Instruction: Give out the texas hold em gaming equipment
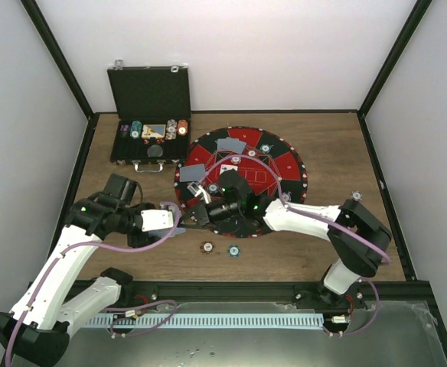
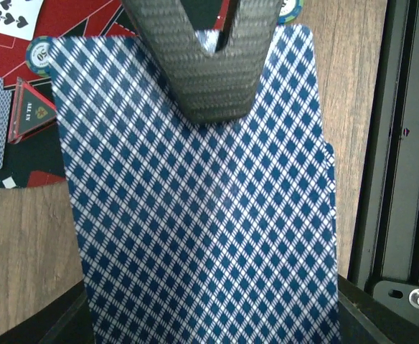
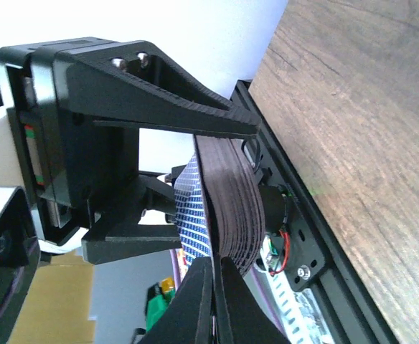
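Observation:
A deck of blue-diamond-backed playing cards (image 2: 195, 215) fills the left wrist view, and my left gripper (image 2: 209, 333) holds it across its width just off the mat's near-left edge (image 1: 171, 214). My right gripper (image 3: 214, 301) is shut on the edge of the top card (image 3: 195, 208), its dark finger (image 2: 217, 64) lying over the deck's far end. Edge on, the deck (image 3: 234, 193) bows slightly. Face-down cards (image 1: 231, 144) lie on the round red-and-black mat (image 1: 285, 164). A brown-red chip (image 1: 207, 247) and a teal chip (image 1: 233, 250) rest on the wood in front of the mat.
An open black case (image 1: 151, 92) at the back left holds stacked chips (image 1: 176, 128). Near the deck sit a teal chip (image 2: 39, 54), an "ALL IN" triangle (image 2: 31, 107) and a face-up card (image 2: 8, 14). A black frame rail (image 2: 399, 143) runs along the near edge.

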Robot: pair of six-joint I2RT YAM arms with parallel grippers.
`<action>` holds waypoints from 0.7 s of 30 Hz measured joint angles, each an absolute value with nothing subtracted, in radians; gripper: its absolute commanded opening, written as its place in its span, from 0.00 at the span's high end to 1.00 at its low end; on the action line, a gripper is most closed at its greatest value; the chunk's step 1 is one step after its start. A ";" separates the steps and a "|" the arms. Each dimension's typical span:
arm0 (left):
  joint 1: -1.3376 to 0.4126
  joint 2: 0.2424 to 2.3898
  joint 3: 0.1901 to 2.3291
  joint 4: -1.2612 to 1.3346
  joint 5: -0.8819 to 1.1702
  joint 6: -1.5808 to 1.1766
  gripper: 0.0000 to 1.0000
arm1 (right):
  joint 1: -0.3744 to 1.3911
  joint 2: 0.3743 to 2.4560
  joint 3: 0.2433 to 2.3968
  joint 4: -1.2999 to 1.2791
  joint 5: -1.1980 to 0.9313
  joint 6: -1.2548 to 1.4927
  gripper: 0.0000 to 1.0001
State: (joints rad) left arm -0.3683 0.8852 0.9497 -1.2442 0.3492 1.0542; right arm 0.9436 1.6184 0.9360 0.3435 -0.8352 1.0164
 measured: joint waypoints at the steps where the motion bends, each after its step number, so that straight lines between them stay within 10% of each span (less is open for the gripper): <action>1: -0.368 0.885 0.950 -1.242 0.350 1.054 0.92 | 0.942 1.609 0.945 0.311 -0.830 0.994 0.99; 14: -0.366 0.885 0.950 -1.226 0.342 1.055 0.92 | 0.644 1.458 1.055 -0.215 -0.738 0.659 0.99; 21: -0.366 0.885 0.950 -1.230 0.342 1.054 0.92 | 0.645 1.613 1.384 -0.476 -0.258 0.397 0.99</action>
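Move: The bare stretch of board just right of the face-up card, where the pinched card seems bound, lies about 20 cm ahead of the right hand, 16 cm to its right and 20 cm below. The face-up card is some 20 cm ahead and 10 cm right of that hand; the left face-down cards are 21 cm straight ahead, the ALL IN triangle 16 cm ahead and 1 cm right. From the left hand that stretch is roughly 20 cm ahead, 27 cm right and 17 cm below. Forward and to the right, slow at first and then fast, the right hand draws its already pinched card off the top of the deck and carries it some 20 cm out and 11 cm right, over the board towards the face-up card. Its left-pointing fingers dip and swing clockwise by about 50 degrees altogether, still shut. The left hand keeps its hold on the deck, almost still. ##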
